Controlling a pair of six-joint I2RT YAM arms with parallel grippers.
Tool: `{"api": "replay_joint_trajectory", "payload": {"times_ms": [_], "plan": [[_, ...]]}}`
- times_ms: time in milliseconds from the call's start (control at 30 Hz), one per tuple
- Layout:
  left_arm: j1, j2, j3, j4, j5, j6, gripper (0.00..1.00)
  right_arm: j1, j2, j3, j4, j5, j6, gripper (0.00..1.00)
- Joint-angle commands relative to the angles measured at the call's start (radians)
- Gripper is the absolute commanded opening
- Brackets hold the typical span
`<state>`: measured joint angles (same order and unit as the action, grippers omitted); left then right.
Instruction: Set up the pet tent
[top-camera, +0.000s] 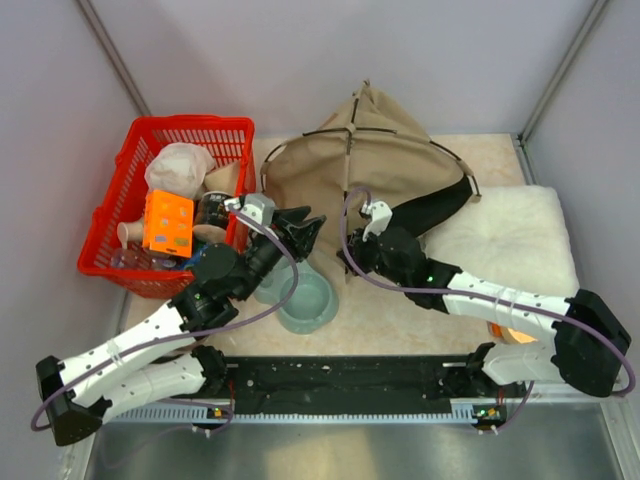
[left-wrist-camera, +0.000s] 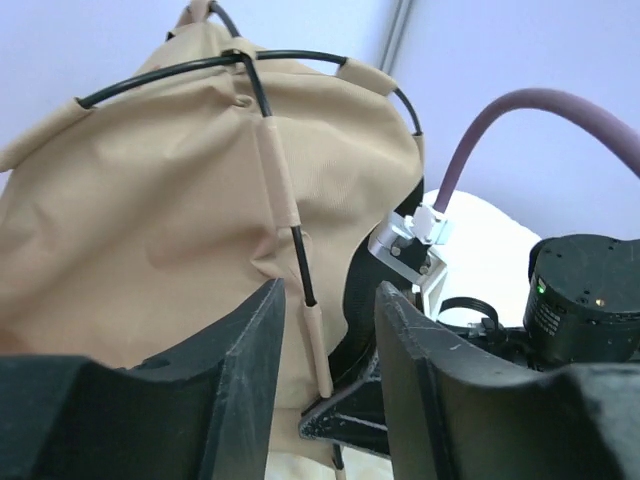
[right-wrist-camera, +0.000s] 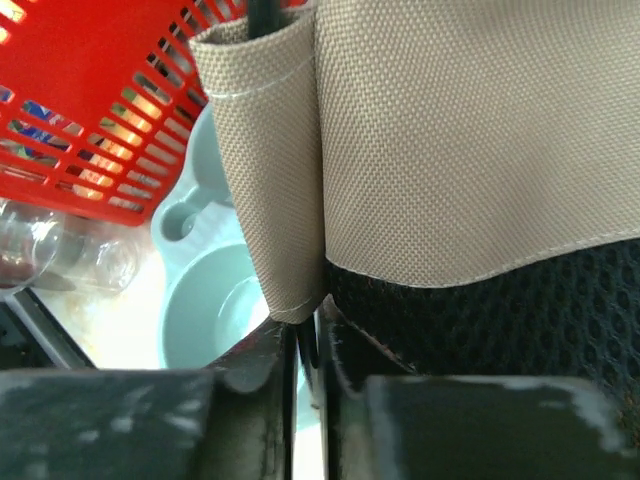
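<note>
The pet tent (top-camera: 390, 165) is a tan fabric dome with thin dark poles, standing at the back middle of the table. My left gripper (top-camera: 300, 228) is open in front of its left part. In the left wrist view its black fingers (left-wrist-camera: 262, 330) stand apart on either side of a pole (left-wrist-camera: 298, 255) and its tan sleeve, not touching them. My right gripper (top-camera: 358, 225) sits at the tent's lower front edge. In the right wrist view it (right-wrist-camera: 308, 335) is shut on the thin dark pole end below a tan sleeve (right-wrist-camera: 265, 160), beside the black lining (right-wrist-camera: 480, 330).
A red basket (top-camera: 170, 200) full of items stands at the left. Teal bowls (top-camera: 305, 300) sit in front of the tent, between the arms. A fluffy white cushion (top-camera: 510, 235) lies at the right. Grey walls close in the back and sides.
</note>
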<state>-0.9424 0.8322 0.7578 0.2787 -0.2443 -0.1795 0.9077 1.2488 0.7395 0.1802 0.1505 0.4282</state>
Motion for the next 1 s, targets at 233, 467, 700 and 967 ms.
{"api": "replay_joint_trajectory", "payload": {"times_ms": [233,467,700,967], "plan": [[0.001,0.05,0.087,-0.016,-0.15,-0.008,0.6,-0.003,-0.12,0.052,-0.267,0.04,-0.003,0.73],[0.019,0.128,0.17,-0.081,-0.139,-0.072,0.68,-0.003,-0.288,0.075,-0.439,0.02,-0.049,0.9],[0.027,0.293,0.293,-0.085,0.008,-0.156,0.71,-0.003,-0.305,0.017,-0.455,0.061,-0.036,0.92],[0.053,0.465,0.432,-0.094,0.114,-0.261,0.71,-0.003,-0.371,0.009,-0.479,0.095,-0.035,0.93]]}}
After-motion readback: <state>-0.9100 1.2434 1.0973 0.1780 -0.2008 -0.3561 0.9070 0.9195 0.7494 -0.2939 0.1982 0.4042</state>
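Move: The left hand, half open, has the bare stretch of tent pole between its two sleeves some 8 cm ahead, 7 cm to its right and about 4 cm lower. The right gripper is about 2 cm ahead of the left, 9 cm to its right and 18 cm below. The right hand is shut on the pole just beneath the lower sleeve; from there the green double bowl lies on the table roughly 2 cm ahead, 12 cm left and 17 cm down. Forward first, then sweeping right, the left hand travels about 6 cm out and 8 cm across towards the bare pole, opening wider and tipping down slightly, with no touch visible yet. The right hand opens wide, lets go of the pole, dips a little, then draws right and back and rises again, leaving the pole end between its spread fingers. ##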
